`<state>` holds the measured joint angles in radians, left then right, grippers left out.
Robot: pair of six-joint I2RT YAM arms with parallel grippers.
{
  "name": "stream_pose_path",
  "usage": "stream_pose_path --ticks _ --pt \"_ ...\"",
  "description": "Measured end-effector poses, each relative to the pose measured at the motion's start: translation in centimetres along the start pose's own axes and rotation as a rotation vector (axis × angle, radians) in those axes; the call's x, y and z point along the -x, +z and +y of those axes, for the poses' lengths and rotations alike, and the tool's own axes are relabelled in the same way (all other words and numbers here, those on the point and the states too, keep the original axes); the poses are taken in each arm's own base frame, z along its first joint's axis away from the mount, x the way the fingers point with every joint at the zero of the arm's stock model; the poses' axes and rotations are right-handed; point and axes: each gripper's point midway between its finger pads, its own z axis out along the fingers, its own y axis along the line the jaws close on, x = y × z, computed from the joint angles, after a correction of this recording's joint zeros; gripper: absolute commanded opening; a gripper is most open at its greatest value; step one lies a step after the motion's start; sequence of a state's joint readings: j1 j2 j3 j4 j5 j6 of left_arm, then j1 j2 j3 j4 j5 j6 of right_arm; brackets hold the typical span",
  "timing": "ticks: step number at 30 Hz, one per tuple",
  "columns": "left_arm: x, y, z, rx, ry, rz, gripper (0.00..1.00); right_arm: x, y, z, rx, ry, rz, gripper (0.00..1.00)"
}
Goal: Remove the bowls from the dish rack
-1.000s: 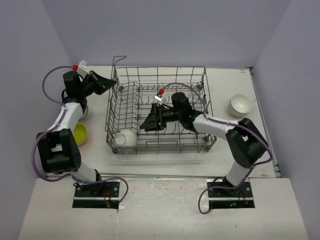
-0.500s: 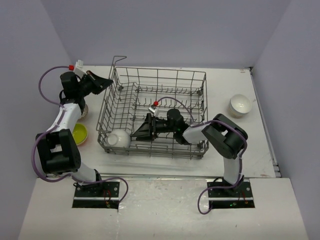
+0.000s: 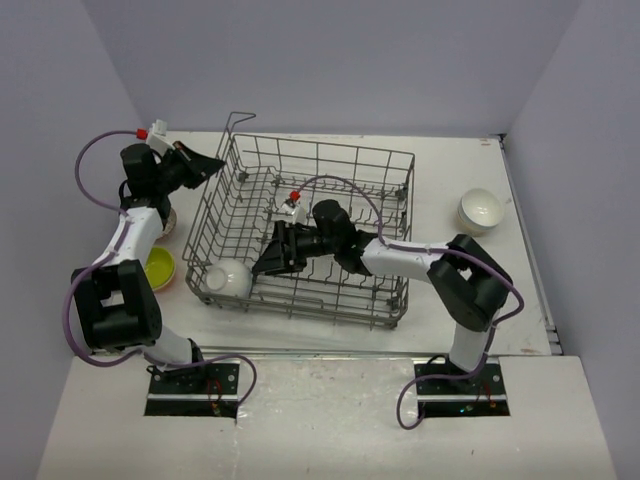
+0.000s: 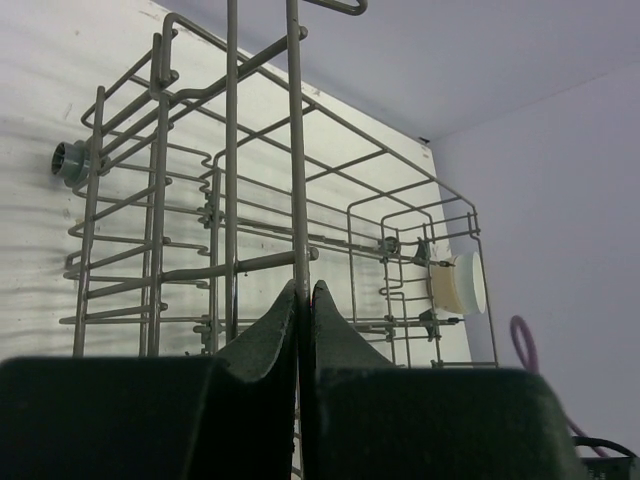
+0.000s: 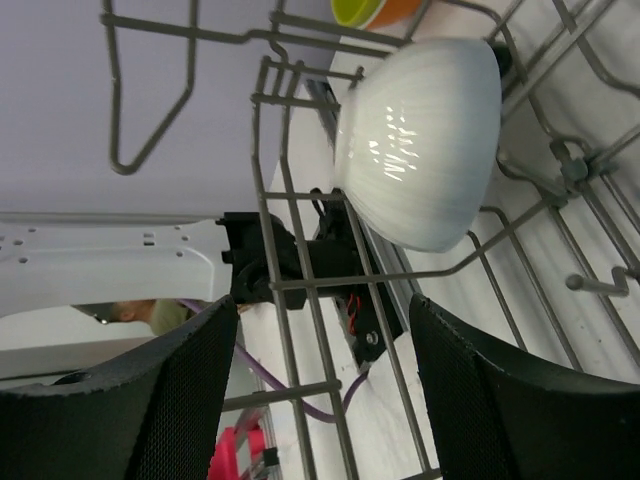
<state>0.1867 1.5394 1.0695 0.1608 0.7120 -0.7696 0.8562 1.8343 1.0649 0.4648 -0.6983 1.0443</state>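
Note:
The grey wire dish rack (image 3: 390, 215) sits askew in the middle of the table. A white bowl (image 3: 228, 277) lies on its side in the rack's near left corner; the right wrist view shows this bowl (image 5: 420, 140) just beyond the fingertips. Inside the rack, my right gripper (image 3: 263, 264) points at that bowl with its jaws open and empty, both fingers (image 5: 180, 390) short of it. At the rack's far left corner my left gripper (image 3: 220, 162) is shut on an upright wire (image 4: 296, 200) of the rack.
A second white bowl (image 3: 479, 210) stands on the table right of the rack and shows far off as a bowl (image 4: 462, 283) in the left wrist view. A yellow-green bowl (image 3: 160, 267) and another bowl (image 3: 166, 221) sit by the left arm.
The right gripper has reached leftward through the rack towards the white bowl, its jaws a little wider. The rack's near side, with the bowl, has swung left. The left gripper keeps its hold.

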Motion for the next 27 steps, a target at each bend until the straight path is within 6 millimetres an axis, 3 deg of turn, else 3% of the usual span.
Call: stream_pose_path --ticks 6,10,11,12,13,16,19,27 --pt "0.0 -0.1 0.1 0.03 0.04 -0.008 0.0 2.3 -1.0 2.9 -0.071 -0.087 -0.026 0.61" --pt "0.0 -0.1 0.1 0.036 0.048 -0.007 0.0 3.1 -2.0 3.1 -0.174 -0.084 -0.046 0.58" --pt "0.0 -0.1 0.1 0.036 0.048 -0.006 0.0 3.1 -2.3 2.8 -0.202 -0.079 -0.044 0.54" --pt "0.0 -0.1 0.1 0.036 0.047 -0.006 0.0 2.9 -2.5 2.2 -0.23 -0.074 -0.043 0.43" --pt "0.0 -0.1 0.1 0.036 0.047 -0.006 0.0 2.4 -2.8 1.1 -0.285 -0.051 -0.032 0.43" --pt "0.0 -0.1 0.1 0.038 0.047 -0.004 0.0 1.4 -3.5 -0.7 -0.361 -0.017 -0.002 0.16" --pt "0.0 -0.1 0.1 0.038 0.047 -0.004 0.0 0.4 -4.0 -2.3 -0.416 0.012 0.015 0.0" --pt "0.0 -0.1 0.1 0.039 0.046 -0.003 0.0 -0.6 -4.2 -6.7 -0.559 0.059 0.041 0.0"
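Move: The last white bowl lies about 9 cm to the right hand's left, roughly level with it front to back and some 8 cm lower. The rack's front side runs around 7 cm back of that hand, and outside the rack the yellow bowl stands about 25 cm to its left and 2 cm farther out. From the left hand the white bowl is some 23 cm back, 3 cm to the right and 15 cm below. The right hand lifts about 4.5 cm clear beside the white bowl, edging forward, then backs off to its right by some 5.5 cm while dropping about 9 cm from the top of that arc to the rack's tines right of the bowl, its fingers tipping about 30 degrees more steeply down and closing fully on the way. The left hand stays put with shut fingers still gripping a wire of the rack's left side. ##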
